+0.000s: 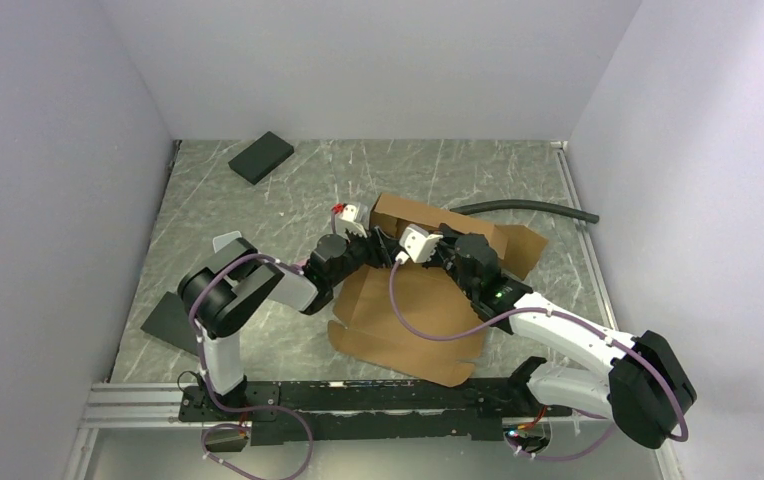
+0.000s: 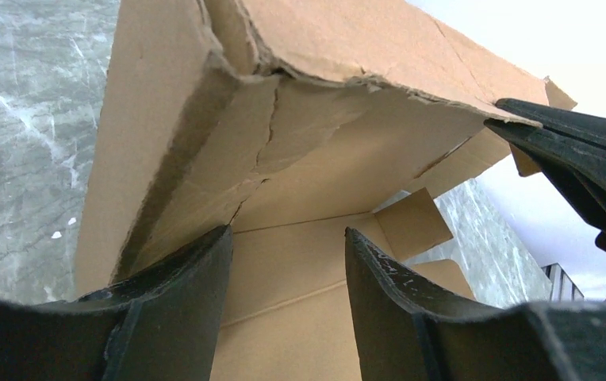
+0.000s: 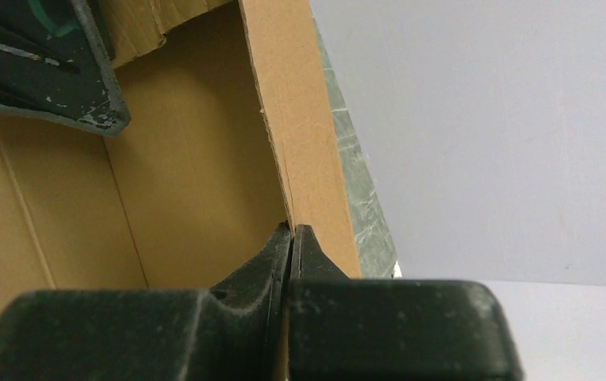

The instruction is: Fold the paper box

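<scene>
The paper box point(image 1: 408, 320) lies partly folded in the middle of the table, brown corrugated cardboard with one wall raised at its far side. My left gripper point(image 1: 370, 240) reaches in from the left. In the left wrist view it point(image 2: 288, 231) is open, with the box floor point(image 2: 292, 270) showing between its fingers and a torn, folded wall point(image 2: 205, 119) above them. My right gripper point(image 1: 398, 248) comes from the right. The right wrist view shows it point(image 3: 292, 228) shut on the edge of an upright box wall point(image 3: 300, 119). The right gripper's fingers point(image 2: 577, 159) show at the right of the left wrist view.
A black pad point(image 1: 261, 157) lies at the back left and another point(image 1: 166, 318) by the left wall. A black hose point(image 1: 528, 208) runs behind the box at the right. White walls close in three sides, and a mounting rail point(image 1: 358, 395) crosses the front.
</scene>
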Action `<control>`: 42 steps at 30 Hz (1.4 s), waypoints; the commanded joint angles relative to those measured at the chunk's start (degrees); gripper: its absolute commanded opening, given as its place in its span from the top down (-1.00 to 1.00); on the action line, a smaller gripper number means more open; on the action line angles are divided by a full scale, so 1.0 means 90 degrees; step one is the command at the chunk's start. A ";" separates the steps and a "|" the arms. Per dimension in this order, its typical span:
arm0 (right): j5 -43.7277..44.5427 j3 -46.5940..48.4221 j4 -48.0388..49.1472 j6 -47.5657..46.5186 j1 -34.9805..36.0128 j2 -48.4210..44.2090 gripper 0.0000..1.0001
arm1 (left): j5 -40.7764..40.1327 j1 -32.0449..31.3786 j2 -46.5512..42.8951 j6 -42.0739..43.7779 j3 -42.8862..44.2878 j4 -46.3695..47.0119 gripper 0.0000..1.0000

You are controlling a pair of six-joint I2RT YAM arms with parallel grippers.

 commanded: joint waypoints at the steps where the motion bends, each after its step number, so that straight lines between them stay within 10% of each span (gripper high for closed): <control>1: -0.0508 -0.0001 -0.0779 0.0458 -0.0055 0.0078 1.00 | 0.0147 0.0096 -0.0329 0.0059 -0.0189 0.0278 -0.18; 11: -0.0533 0.0015 -0.0783 0.0466 -0.0102 0.0140 1.00 | 0.0827 0.0094 -0.2363 0.0845 -0.1405 -0.0996 -0.37; 22: -0.0539 0.0029 -0.0799 0.0458 -0.0098 0.0143 1.00 | -0.1845 0.0300 -0.5093 0.2462 -0.2006 -0.3195 -0.56; 42: -0.0648 0.0077 -0.0889 0.0510 -0.0098 0.0173 1.00 | 0.2198 0.1716 -0.1049 0.3726 -0.0121 -0.0809 -0.60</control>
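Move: Ahead of the open left gripper, tucked inside the box's left corner, the small corner tab lies about 5 cm farther out, 4 cm to the left and slightly higher. The top edge of the box's far wall, pinched by the right gripper, is some 10 cm to the left hand's right, 4 cm farther out and 5 cm up; the pink marker is about 19 cm left, 3 cm back and 11 cm down. From the right hand the corner tab is roughly 13 cm left, level fore and aft, and 4 cm lower. Backing out of the corner, the left hand draws back and left while rising some 7 cm, swings farther left and forward around the corner tab, then sinks and comes in rightward towards the tab's outer side, ending about 10 cm left of its start. The fingers open wider; the wrist rolls its left side up some 25 degrees. The right gripper keeps its pinch on the far wall, still. ##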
